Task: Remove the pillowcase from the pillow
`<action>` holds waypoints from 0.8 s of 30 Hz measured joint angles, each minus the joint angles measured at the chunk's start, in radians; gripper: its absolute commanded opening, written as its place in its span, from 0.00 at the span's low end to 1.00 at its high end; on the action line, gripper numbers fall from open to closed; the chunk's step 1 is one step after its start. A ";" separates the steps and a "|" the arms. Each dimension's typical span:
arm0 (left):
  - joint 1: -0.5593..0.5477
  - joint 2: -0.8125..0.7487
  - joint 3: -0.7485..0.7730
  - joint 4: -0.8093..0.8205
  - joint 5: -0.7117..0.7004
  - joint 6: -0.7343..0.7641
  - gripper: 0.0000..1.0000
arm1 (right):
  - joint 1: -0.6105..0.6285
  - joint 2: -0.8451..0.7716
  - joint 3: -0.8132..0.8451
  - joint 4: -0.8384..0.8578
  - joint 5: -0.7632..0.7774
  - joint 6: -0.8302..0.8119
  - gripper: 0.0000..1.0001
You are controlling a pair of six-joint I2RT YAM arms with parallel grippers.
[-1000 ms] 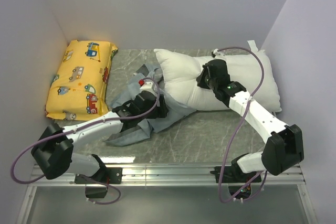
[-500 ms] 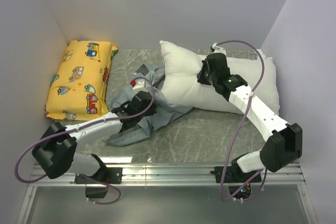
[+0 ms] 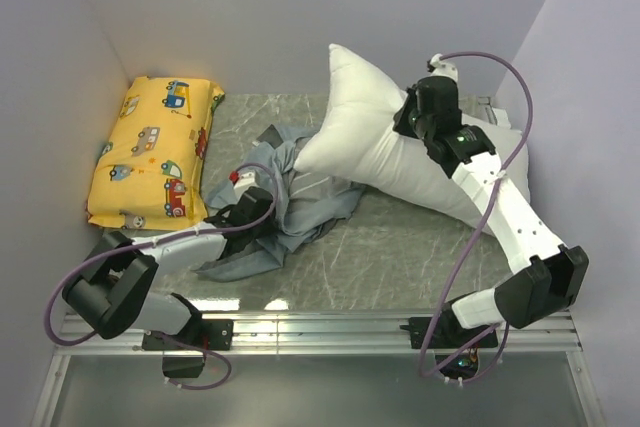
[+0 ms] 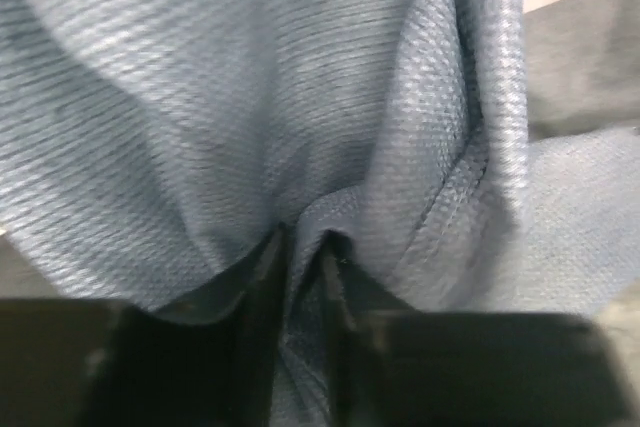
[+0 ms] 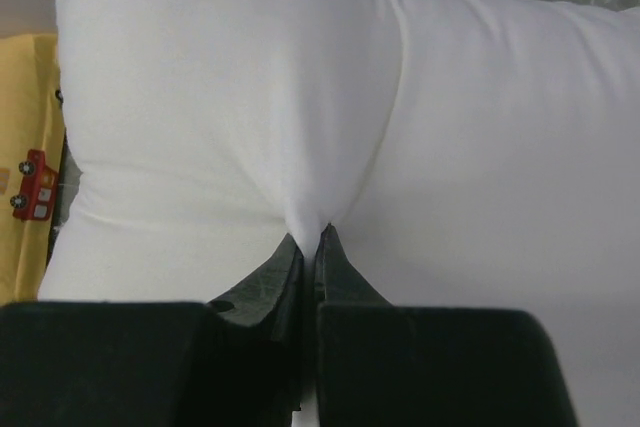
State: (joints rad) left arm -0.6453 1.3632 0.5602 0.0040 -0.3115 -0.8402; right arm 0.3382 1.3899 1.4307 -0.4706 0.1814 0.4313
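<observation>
The white pillow [image 3: 365,137] is tilted up, its left corner high near the back wall and its right end low by the right wall. My right gripper [image 3: 418,119] is shut on a pinch of its cover; the right wrist view shows the pillow [image 5: 220,97] puckered into the right gripper [image 5: 311,238]. The blue-grey pillowcase [image 3: 300,197] lies crumpled on the table, touching the pillow's lower left edge. My left gripper [image 3: 268,217] sits low on its near-left part. In the left wrist view the pillowcase [image 4: 250,97] fills the frame, with a fold clamped in the left gripper [image 4: 302,252].
A yellow cushion with cartoon vehicles [image 3: 155,152] lies against the left wall and also shows as the yellow cushion [image 5: 25,177] in the right wrist view. The grey marble tabletop [image 3: 400,247] is bare in front of the pillow. Walls close in on the left, back and right.
My right gripper has lifted the pillow up and to the right, raising its left end off the pillowcase. My left gripper has drawn back to the near left and closed on the fabric.
</observation>
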 measured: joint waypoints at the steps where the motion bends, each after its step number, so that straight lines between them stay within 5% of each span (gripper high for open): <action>1: 0.000 0.000 0.004 0.003 0.004 0.001 0.34 | 0.019 0.001 0.000 -0.004 0.008 0.000 0.00; 5: 0.000 -0.012 0.055 -0.001 0.023 0.019 0.67 | 0.112 0.024 0.011 -0.026 0.016 0.008 0.00; 8: 0.000 -0.093 0.068 -0.010 0.031 0.016 0.77 | 0.160 0.073 0.060 -0.039 0.008 0.023 0.00; 17: 0.012 -0.546 0.073 -0.216 -0.080 -0.042 0.81 | 0.209 0.186 0.124 -0.005 -0.005 0.056 0.00; 24: 0.013 -0.602 0.209 -0.325 -0.101 0.006 0.79 | 0.271 0.255 -0.003 0.161 -0.052 0.100 0.00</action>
State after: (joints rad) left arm -0.6323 0.7612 0.7692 -0.3210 -0.4126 -0.8341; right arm 0.6094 1.6451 1.4273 -0.3092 0.1295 0.5316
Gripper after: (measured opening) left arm 0.803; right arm 0.040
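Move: The left hand has its fingers in the pillowcase on the table, whose middle lies about 5 cm ahead, 2 cm to its right and 2 cm below. The pillow's near left corner hangs some 11 cm ahead, 6 cm right and 10 cm above; the yellow cushion is about 20 cm ahead and 28 cm left, level in height. The right hand already pinches the raised pillow, with the pillowcase roughly 25 cm to its left, 7 cm back and 29 cm below. Straight up for the most part, about 22 cm, the left hand opens wide and lets go of the pillowcase, going slightly forward and right before easing back and left, its fingers tipping up some 25 degrees to face the pillow's left end. The right hand keeps its pinch and carries the pillow left towards the pillowcase, sinking mainly near the end and turning a little counter-clockwise. ##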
